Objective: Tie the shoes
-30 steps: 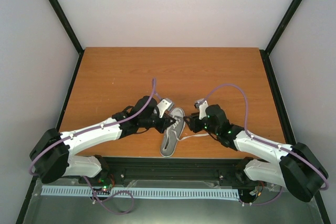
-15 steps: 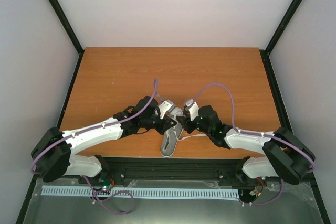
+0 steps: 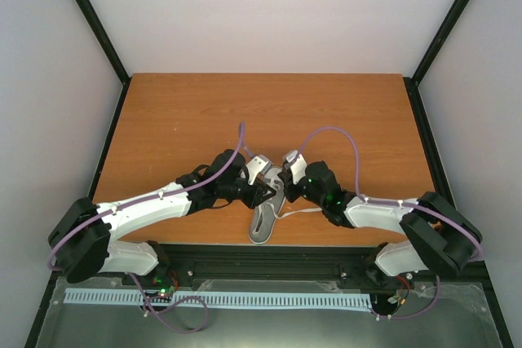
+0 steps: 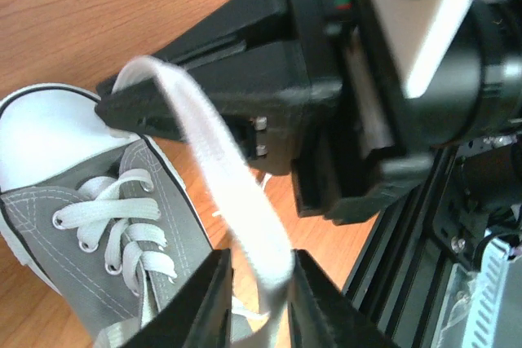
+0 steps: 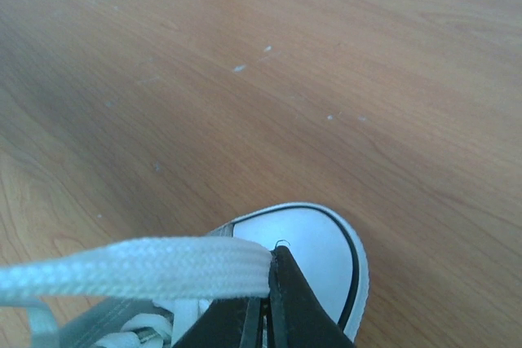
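Note:
The grey shoe (image 3: 263, 222) with a white toe cap (image 5: 314, 238) lies near the table's front edge, toe pointing away. Both grippers meet over its front half. My right gripper (image 3: 283, 189) is shut on a white lace (image 5: 139, 268), pinching it at its tips (image 5: 271, 283). In the left wrist view that lace (image 4: 220, 177) runs from the right gripper's tip (image 4: 110, 107) down between my left gripper's (image 4: 263, 299) fingers. The left jaws stand slightly apart, with the lace against one finger and a gap beside the other. The laced eyelets (image 4: 122, 230) show on the grey canvas.
Another lace end (image 3: 306, 212) trails on the wooden table (image 3: 269, 112) to the right of the shoe. A black rail (image 3: 269, 252) runs along the near edge, close behind the shoe's heel.
My right gripper has moved left to the shoe's toe and shut on the lace. The left jaws have parted slightly around the same lace.

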Motion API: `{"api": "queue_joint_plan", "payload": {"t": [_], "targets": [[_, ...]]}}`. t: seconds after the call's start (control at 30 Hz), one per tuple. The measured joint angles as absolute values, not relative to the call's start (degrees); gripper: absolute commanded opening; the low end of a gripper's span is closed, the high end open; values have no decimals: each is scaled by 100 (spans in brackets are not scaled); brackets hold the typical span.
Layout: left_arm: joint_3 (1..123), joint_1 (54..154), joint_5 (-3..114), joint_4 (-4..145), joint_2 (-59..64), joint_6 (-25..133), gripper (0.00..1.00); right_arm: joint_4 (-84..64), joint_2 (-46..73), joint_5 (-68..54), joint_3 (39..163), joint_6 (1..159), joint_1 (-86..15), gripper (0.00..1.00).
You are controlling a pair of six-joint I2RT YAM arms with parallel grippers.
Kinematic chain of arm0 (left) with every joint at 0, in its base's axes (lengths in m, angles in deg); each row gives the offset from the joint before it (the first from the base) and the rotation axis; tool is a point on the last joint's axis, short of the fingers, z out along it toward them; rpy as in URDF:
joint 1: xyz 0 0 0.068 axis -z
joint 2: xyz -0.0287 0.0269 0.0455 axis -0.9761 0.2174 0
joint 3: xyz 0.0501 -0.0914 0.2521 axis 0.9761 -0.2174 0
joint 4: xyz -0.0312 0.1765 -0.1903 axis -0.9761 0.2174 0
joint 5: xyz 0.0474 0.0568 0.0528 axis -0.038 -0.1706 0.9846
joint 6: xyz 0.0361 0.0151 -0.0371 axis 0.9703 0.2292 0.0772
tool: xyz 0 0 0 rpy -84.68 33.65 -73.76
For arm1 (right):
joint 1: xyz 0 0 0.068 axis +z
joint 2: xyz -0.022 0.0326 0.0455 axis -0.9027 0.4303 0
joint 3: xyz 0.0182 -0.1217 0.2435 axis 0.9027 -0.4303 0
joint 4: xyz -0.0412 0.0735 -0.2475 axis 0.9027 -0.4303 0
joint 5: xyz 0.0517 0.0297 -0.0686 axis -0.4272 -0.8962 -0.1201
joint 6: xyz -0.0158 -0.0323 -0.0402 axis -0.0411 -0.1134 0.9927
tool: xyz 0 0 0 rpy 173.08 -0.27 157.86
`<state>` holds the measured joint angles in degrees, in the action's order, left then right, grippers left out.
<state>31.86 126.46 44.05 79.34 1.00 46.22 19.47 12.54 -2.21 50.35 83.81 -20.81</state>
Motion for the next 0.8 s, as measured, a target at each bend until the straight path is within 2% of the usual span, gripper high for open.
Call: {"api": "queue_joint_plan", "payload": {"t": [0.07,0.1,0.47,0.63,0.8], "targets": [[3186,12646,4449,7927,100,4597,43,1855,972,-166,5035,8368,-2081,3],[3186,12646,4484,7921,100,4584,44,1840,911,-157,5035,8368,-2081,3],[3594,12602,4626,7680,757,4580,46,911,-247,-81,5105,8368,-2081,3],[3804,12598,4558,7457,895,4558,49,576,-462,2,5108,8368,-2081,3],[3850,12598,4351,7254,954,4528,56,384,-499,74,5151,8368,-2081,3]]}}
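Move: The left hand is only just starting to open on the lace; the lace end, already pinched by the right fingers, is about 5 cm ahead, 4 cm right and 4 cm below it. From the right hand, the lace at the left fingers is 5 cm back, 4 cm left and 4 cm higher; the shoe's toe is 4 cm ahead, 3 cm left and 7 cm down, and the other lace lies roughly 10 cm back, 6 cm right and 9 cm down. Right hand lifts the pinched lace about 5 cm; left hand lets go, opens halfway and shifts forward and right. ##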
